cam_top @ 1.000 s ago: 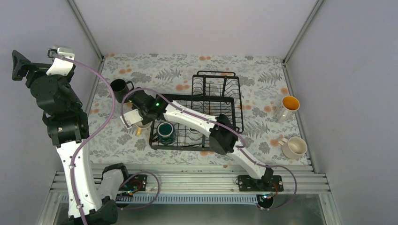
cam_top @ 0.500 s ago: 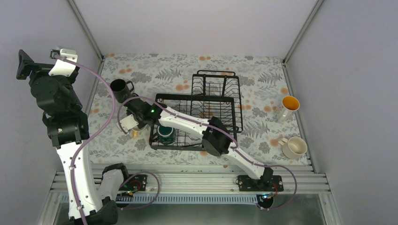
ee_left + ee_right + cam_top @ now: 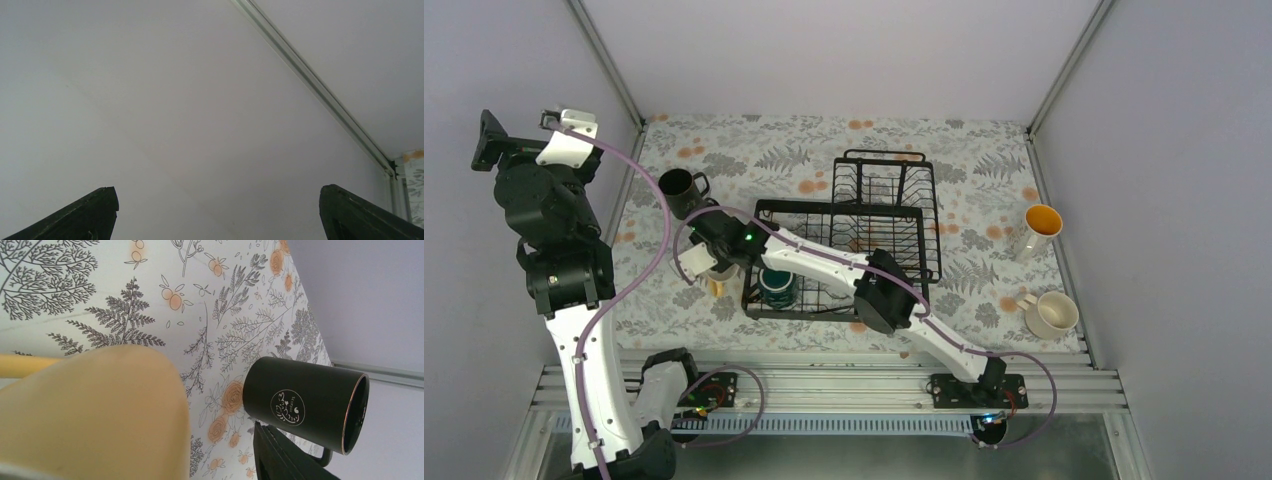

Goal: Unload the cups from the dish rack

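In the right wrist view the pale yellow mug [image 3: 95,415] fills the lower left. My right gripper [image 3: 217,445] shows one dark finger [image 3: 280,455], with bare cloth between it and the mug; the other finger is hidden behind the mug. In the top view this gripper [image 3: 707,268] is just left of the black dish rack [image 3: 924,215], at the yellow mug [image 3: 718,286]. The black mug stands close by on the cloth [image 3: 680,190], also seen in the right wrist view [image 3: 305,405]. A dark teal mug [image 3: 776,285] sits in the rack. My left gripper [image 3: 490,140] is raised, open and empty.
The tall white mug with orange inside [image 3: 1036,230] and the cream-white mug [image 3: 1049,315] stand on the cloth at the right. My right arm lies across the rack's near left part. The left wall is close behind the black mug. The left wrist view shows only wall between its open fingers [image 3: 100,210].
My right arm has moved only a little, staying by the yellow mug at the rack's left edge, and its gripper has partly opened. The left arm's wrist has drifted slightly right.
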Tool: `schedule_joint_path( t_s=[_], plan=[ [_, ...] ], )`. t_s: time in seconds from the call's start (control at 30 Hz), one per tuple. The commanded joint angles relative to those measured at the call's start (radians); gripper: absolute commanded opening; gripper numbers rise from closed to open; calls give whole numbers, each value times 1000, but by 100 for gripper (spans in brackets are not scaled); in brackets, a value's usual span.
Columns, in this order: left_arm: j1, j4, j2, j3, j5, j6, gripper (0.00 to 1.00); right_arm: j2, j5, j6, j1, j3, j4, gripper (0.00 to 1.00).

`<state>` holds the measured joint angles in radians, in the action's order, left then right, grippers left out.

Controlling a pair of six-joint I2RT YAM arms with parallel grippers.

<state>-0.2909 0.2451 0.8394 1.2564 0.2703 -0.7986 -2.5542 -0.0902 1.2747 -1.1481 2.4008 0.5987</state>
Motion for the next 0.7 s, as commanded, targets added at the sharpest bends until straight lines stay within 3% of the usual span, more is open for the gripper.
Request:
schedule_joint_path(
  t_s=[0.0,0.2,0.37,0.4,0.67],
  plan=[
    [-4,19,-11,-4,-33,37,100,2,-19,-7,22,35,-48,44],
    [-4,27,-10,-4,-46,41,100,9,-17,5,30,56,-71,42],
    [-3,37,-18,-50,-66,44,100,9,-9,8,32,66,-71,6],
    [-3,34,-23,-62,-72,41,100,9,-4,5,33,66,-70,3],
    [-4,31,-32,-81,-98,49,100,19,17,20,34,71,-34,3]
  ],
)
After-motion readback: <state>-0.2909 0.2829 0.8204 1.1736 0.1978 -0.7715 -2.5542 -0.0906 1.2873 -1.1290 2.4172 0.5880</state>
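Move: The yellow cup lies tilted under the right hand's part-open fingers, its middle about 4 cm back of the hand point and 5 cm below. Roughly at the cup's height, the black mug stands some 14 cm ahead and 6 cm to the left of the hand; the green cup in the rack is about 6 cm back and 14 cm to its right. From the raised left hand the yellow cup lies about 19 cm right, level fore and aft, some 45 cm below. The right hand eases forward a little over 1 cm, rising about 1 cm with its wrist nearly steady, and its half-open fingers then close on the yellow cup's wall at the rim, pinching it anew with one finger inside the mouth and one outside. Meanwhile the empty left hand, jaws still wide open, sinks about 4 cm and drifts slightly forward, tipping down some 5 degrees, well clear of everything. ##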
